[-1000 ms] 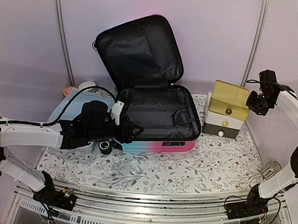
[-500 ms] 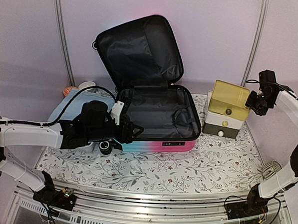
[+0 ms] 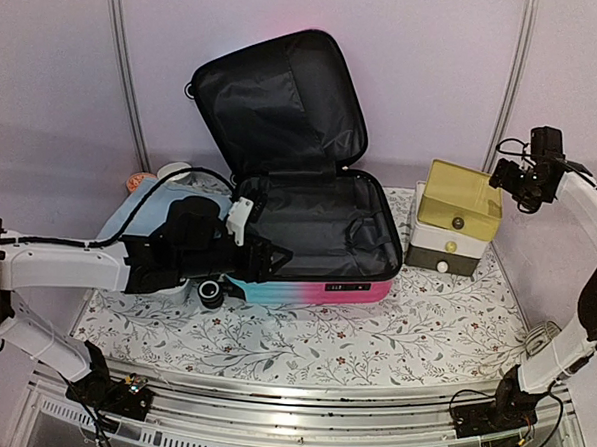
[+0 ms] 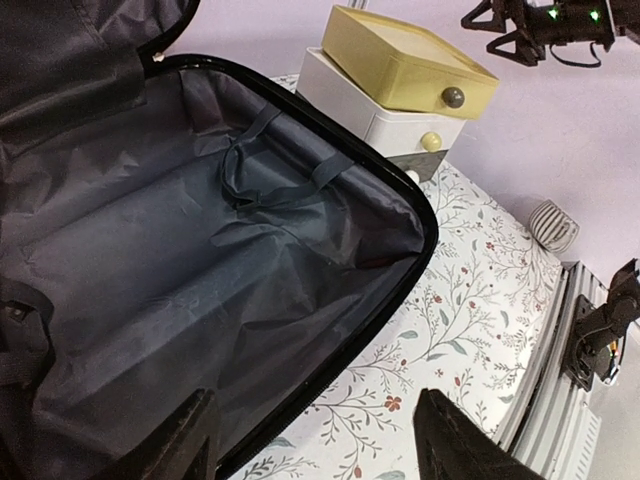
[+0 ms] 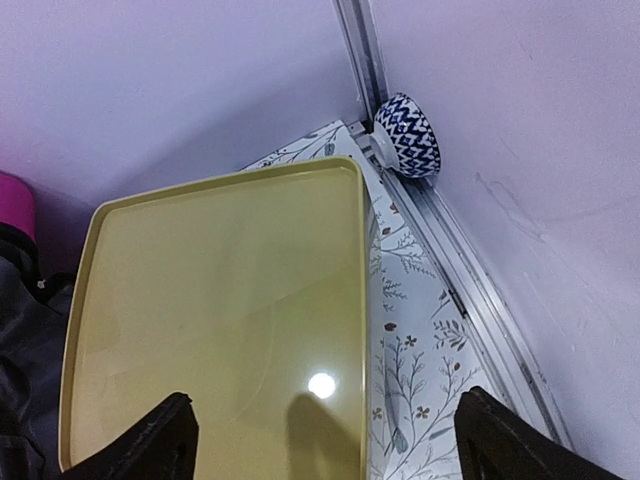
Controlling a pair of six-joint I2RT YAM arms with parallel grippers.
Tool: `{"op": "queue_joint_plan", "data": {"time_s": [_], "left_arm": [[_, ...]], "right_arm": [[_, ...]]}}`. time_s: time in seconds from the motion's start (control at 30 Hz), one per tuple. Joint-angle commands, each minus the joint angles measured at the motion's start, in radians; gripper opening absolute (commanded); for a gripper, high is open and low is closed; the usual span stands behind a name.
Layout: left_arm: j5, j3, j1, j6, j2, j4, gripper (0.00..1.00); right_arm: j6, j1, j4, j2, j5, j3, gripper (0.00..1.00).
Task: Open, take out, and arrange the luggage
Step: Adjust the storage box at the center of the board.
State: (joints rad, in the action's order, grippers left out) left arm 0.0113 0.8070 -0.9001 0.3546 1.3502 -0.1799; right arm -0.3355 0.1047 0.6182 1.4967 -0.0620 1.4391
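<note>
The luggage point(image 3: 315, 284) lies open on the table, its lid point(image 3: 280, 97) standing up against the back wall and its black lining point(image 4: 200, 260) bare. My left gripper point(image 3: 262, 257) is at the case's front left corner. In the left wrist view the left gripper point(image 4: 315, 435) is open astride the front rim, one finger over the lining and one over the cloth, gripping nothing. My right gripper point(image 3: 511, 180) hangs open above the right edge of the yellow-topped drawer box point(image 3: 457, 217). In the right wrist view the right gripper point(image 5: 325, 445) holds nothing over the yellow top point(image 5: 220, 300).
A blue-and-white patterned bowl point(image 5: 408, 135) sits in the back right corner. A light blue item point(image 3: 139, 215) and small dishes point(image 3: 171, 172) lie left of the case. A ribbed grey object point(image 3: 543, 336) is at the right edge. A floral cloth point(image 3: 373, 338) covers the table.
My right gripper went from shut to wide open and drew up, away from the yellow top. The left arm shifted slightly right.
</note>
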Motion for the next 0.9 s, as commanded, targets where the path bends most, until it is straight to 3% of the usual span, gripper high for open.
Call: {"op": "queue_joint_plan", "data": {"time_s": [0.0,0.23,0.63,0.77,0.87], "left_arm": [[-0.007,0.038,0.011,-0.018,0.006,0.014,0.69],[0.009,0.034,0.01,-0.011,-0.01,0.025,0.68],[0.007,0.037,0.009,-0.01,-0.007,0.028,0.69],[0.01,0.037,0.009,-0.011,-0.002,0.028,0.69],[0.014,0.037,0.008,-0.012,-0.001,0.03,0.69]], "right_arm": [[0.068,0.049,-0.085,0.068,0.128,0.053,0.86],[0.093,0.076,-0.125,0.131,0.144,0.076,0.58],[0.058,0.082,-0.131,0.197,0.085,0.063,0.43],[0.062,0.082,-0.144,0.215,0.108,0.063,0.15],[0.092,0.083,-0.162,0.222,0.156,0.067,0.04]]}}
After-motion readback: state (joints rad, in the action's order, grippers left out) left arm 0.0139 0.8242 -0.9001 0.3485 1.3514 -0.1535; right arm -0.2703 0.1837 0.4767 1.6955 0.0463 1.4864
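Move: The storage box's yellow top bin has its middle about 3 cm ahead of the right hand, 6 cm left and 7 cm below; its right rim, where the fingers will shut, is about 5 cm ahead, 3 cm right and 4 cm down. The white drawer beneath lies 3 cm ahead, 8 cm left, 13 cm below. The open suitcase's middle is some 40 cm left, 4 cm back and 20 cm lower. From the left hand the yellow bin is roughly 20 cm ahead, 45 cm right, about level. Bring the right gripper forward about 5 cm and down some 4 cm, easing a little to the right so that its open fingers come astride the right rim of the yellow top bin. Close them steadily on the way, from wide open to nearly shut, and end pinching that rim. ##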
